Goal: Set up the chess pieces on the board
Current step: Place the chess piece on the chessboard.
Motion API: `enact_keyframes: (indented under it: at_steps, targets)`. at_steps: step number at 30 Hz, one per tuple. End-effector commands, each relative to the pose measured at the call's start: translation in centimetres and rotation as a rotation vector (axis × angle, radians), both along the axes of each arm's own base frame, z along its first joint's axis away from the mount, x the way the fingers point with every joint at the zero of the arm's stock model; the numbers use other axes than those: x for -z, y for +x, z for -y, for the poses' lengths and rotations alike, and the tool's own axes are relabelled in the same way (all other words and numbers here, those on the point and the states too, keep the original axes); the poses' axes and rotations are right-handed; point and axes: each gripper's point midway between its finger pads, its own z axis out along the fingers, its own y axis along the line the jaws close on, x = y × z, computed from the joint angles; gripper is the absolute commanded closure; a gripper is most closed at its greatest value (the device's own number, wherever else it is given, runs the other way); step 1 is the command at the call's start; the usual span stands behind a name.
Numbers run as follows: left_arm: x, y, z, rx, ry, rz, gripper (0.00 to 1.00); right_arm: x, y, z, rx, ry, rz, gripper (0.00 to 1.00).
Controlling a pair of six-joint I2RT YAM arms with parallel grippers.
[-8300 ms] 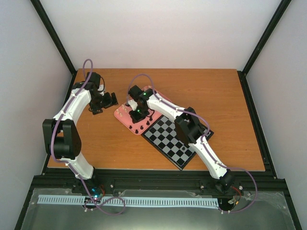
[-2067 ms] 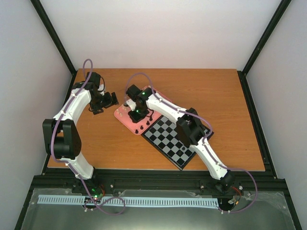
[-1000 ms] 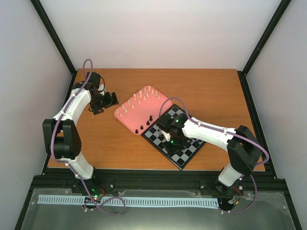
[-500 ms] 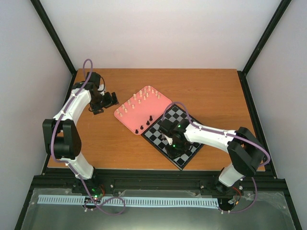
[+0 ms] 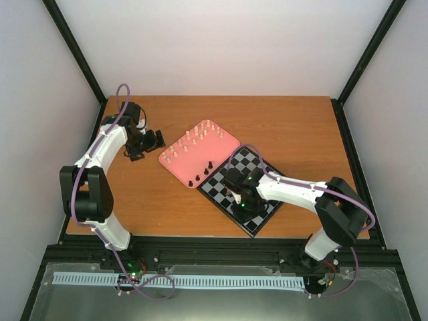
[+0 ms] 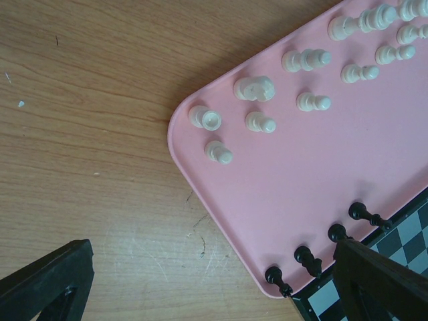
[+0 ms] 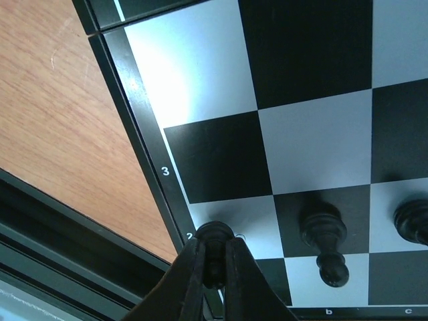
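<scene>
The board [image 5: 249, 160] lies right of centre, with its squares and left rim [image 7: 144, 127] filling the right wrist view. My right gripper [image 7: 215, 251] [image 5: 239, 195] is shut on a black chess piece [image 7: 215, 235], held low over the pale square by the rim's "2". Two black pieces [image 7: 324, 244] [image 7: 414, 224] stand on squares just to its right. Several cream pieces [image 6: 257, 122] and several black pieces [image 6: 306, 257] stand on the pink tray [image 6: 321, 174]. My left gripper [image 6: 214, 247] [image 5: 155, 139] hangs open and empty over the table beside the tray's corner.
The pink tray [image 5: 200, 157] touches the board's far-left side. Bare wooden table [image 5: 147, 194] lies left of both, and the table's near edge with the black frame rail [image 7: 60, 227] runs close to the board's corner.
My right arm left the pink tray with a black piece and swung to the board's near-left part. In the last half second it barely shifted. The left arm has stayed still.
</scene>
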Motion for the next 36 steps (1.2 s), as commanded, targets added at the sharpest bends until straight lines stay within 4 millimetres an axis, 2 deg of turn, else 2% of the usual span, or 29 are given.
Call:
enact_keyframes:
  at_steps: [1,7,11,16,20,25,29,33,36]
  targets:
    - [-1.3,0.4,0.3,-0.004,-0.01,0.041,0.0,0.7,-0.3,0.0,0.007,-0.013,-0.009,0.91]
    - [-1.3,0.3,0.2,-0.002,-0.007,0.043,0.0,0.9,-0.5,0.4,0.01,-0.029,-0.014,0.9]
    - [-1.4,0.3,0.3,-0.002,-0.007,0.044,0.0,0.7,-0.3,0.1,0.003,-0.02,-0.008,0.8]
    - [-1.5,0.3,0.2,-0.003,-0.008,0.047,0.0,-0.5,-0.2,-0.3,-0.001,0.015,0.001,0.73]
    - [-1.6,0.3,0.3,-0.003,-0.013,0.048,0.0,-2.6,-0.2,-0.8,-0.014,0.043,0.009,0.69]
    - [-1.5,0.2,0.4,-0.004,-0.017,0.049,0.0,-7.6,0.5,-2.8,-0.043,0.149,0.038,0.59]
    - [-1.6,0.3,0.4,-0.002,-0.019,0.052,0.0,-10.1,3.4,-4.5,-0.047,0.163,0.131,0.54]
    - [-1.8,0.4,0.4,-0.003,-0.021,0.056,0.0,-9.8,8.1,-6.9,-0.037,0.156,0.193,0.54]
    - [-1.7,0.5,0.5,-0.002,-0.023,0.055,0.0,-9.4,12.5,-9.2,-0.021,0.175,0.248,0.54]
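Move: The black pawn is already in the right fingers, its square a2 right beneath, about 3 cm below the hand point. The b2 pawn stands roughly 2 cm ahead and 2 cm to the right, the c2 pawn about 3 cm ahead and 3 cm to the right. The last four black pieces on the pink tray centre some 14 cm ahead and 13 cm left. From the left hand, a2 lies about 24 cm back, 29 cm right. The black pawn is eased down about half a centimetre onto a2, and the right fingers part around it to nearly half open while the hand stays low. The hand then lifts straight off, speeds up to about 11 cm higher and swings some 8 cm forward and 8 cm left over the board towards the tray's black pieces, fingers tilting forward-left by about 15 degrees. ##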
